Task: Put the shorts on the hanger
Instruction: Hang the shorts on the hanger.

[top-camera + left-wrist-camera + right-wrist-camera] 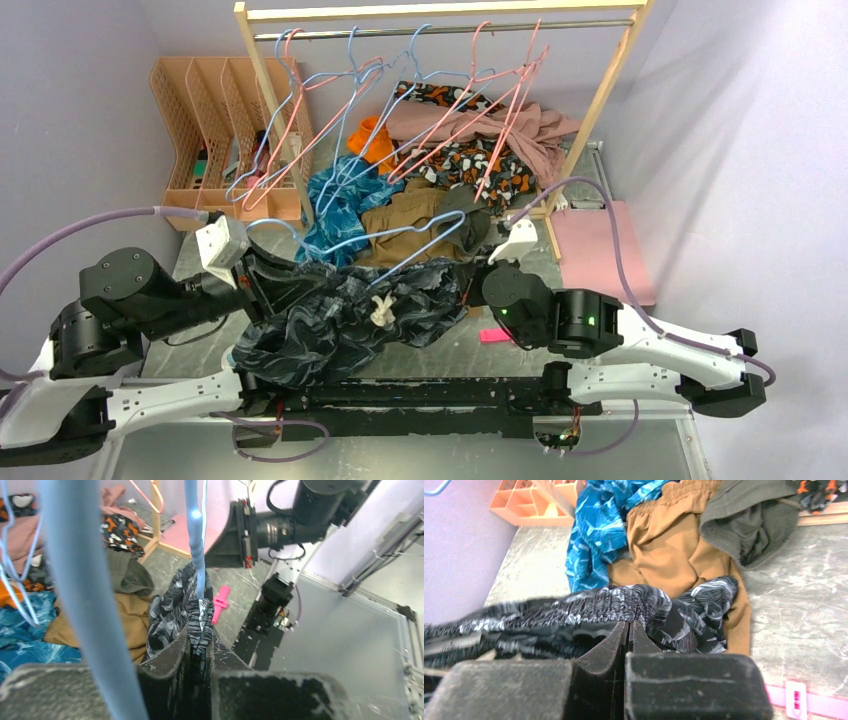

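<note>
The shorts (340,315), dark with a pale leaf print and a white knotted drawstring (381,311), hang stretched between both grippers above the table. My left gripper (265,280) is shut on one end of the waistband (200,612). A light-blue wire hanger (400,232) lies across the top of the shorts, and its wire (196,545) runs straight up just past the left fingertips. My right gripper (478,272) is shut too, its tips (628,626) pinching the gathered waistband (589,605) at the other end.
Behind the shorts lie a teal patterned garment (335,200), a brown one (410,215) and a dark green one (749,520). A wooden rack (440,20) carries pink and blue hangers. An orange organizer (215,110) stands at the left. A pink clip (492,335) lies on the table.
</note>
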Robot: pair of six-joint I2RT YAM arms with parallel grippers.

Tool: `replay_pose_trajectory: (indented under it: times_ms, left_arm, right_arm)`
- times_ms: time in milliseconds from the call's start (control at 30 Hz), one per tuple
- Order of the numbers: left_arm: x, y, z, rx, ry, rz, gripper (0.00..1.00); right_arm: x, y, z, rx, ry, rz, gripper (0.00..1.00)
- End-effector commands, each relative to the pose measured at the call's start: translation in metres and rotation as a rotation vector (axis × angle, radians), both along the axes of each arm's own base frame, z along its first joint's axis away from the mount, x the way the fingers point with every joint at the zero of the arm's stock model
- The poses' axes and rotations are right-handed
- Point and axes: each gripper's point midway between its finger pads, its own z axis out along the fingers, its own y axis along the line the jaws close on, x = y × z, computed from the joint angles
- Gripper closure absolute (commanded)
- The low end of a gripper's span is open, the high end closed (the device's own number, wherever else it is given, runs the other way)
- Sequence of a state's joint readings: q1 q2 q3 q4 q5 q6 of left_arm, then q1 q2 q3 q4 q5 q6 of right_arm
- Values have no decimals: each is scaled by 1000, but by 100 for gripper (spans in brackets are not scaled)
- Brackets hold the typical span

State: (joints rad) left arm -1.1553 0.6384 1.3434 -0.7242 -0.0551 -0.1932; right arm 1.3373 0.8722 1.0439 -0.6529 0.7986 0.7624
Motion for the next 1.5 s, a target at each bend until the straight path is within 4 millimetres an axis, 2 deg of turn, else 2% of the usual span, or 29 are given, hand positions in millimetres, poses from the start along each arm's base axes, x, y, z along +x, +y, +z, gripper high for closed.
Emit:
replay_pose_trajectory:
  times_ms: [0,200,367,533,867,1000,1267,1367,1467]
  left_arm:
    - [-29,2,0,-19,22,-142,93]
    - [-41,3,-17,34,44,-201,93]
    - [-44,-6,-39,119,83,-245,93]
    - [-38,-12,-61,213,125,-228,93]
    - [-12,2,-77,290,133,-59,93]
    - [-5,7,-72,269,115,-13,93]
    - [-10,17,-29,102,38,-14,93]
    - [-9,15,-34,121,46,-19,93]
    - [-6,10,-49,180,73,-13,93]
  right_arm:
    - [12,-36,4,-41,-27,-173,100]
    - [9,-58,18,3,-22,-206,100]
    - [5,-69,30,16,-16,-197,100]
    - [2,-69,41,-5,-15,-164,100]
    - [-8,-58,57,-74,13,-56,100]
    - [-11,-54,57,-94,24,-28,100]
    - [-13,-54,50,-119,38,-12,100]
    - [-14,-52,52,-107,36,-3,100]
    - [-15,-49,54,-96,37,9,100]
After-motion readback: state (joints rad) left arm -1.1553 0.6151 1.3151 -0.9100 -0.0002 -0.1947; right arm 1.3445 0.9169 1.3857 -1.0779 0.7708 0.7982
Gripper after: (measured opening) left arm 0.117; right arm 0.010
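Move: The right hand holds the right end of the shorts' waistband; the hanger's free end, still outside the shorts, hangs about 13 cm above it, 3 cm ahead and 1 cm left. On the table some 24 cm below it lie the brown shorts, about 18 cm ahead and 11 cm left, and a pink strap 12 cm right and level fore and aft. The left hand grips hanger and shorts together; that waistband end is about 23 cm to its right, 8 cm ahead and 14 cm lower. Downwards, first easing back about 3 cm, the left hand brings the hanger's free end towards the right end of the waistband, tipping its right side down some 15 degrees, then rises a couple of centimetres. The right hand meanwhile draws its pinched waistband end about 5 cm to the right and 5 cm up, under and out past the hanger's tip; both grips stay shut. ##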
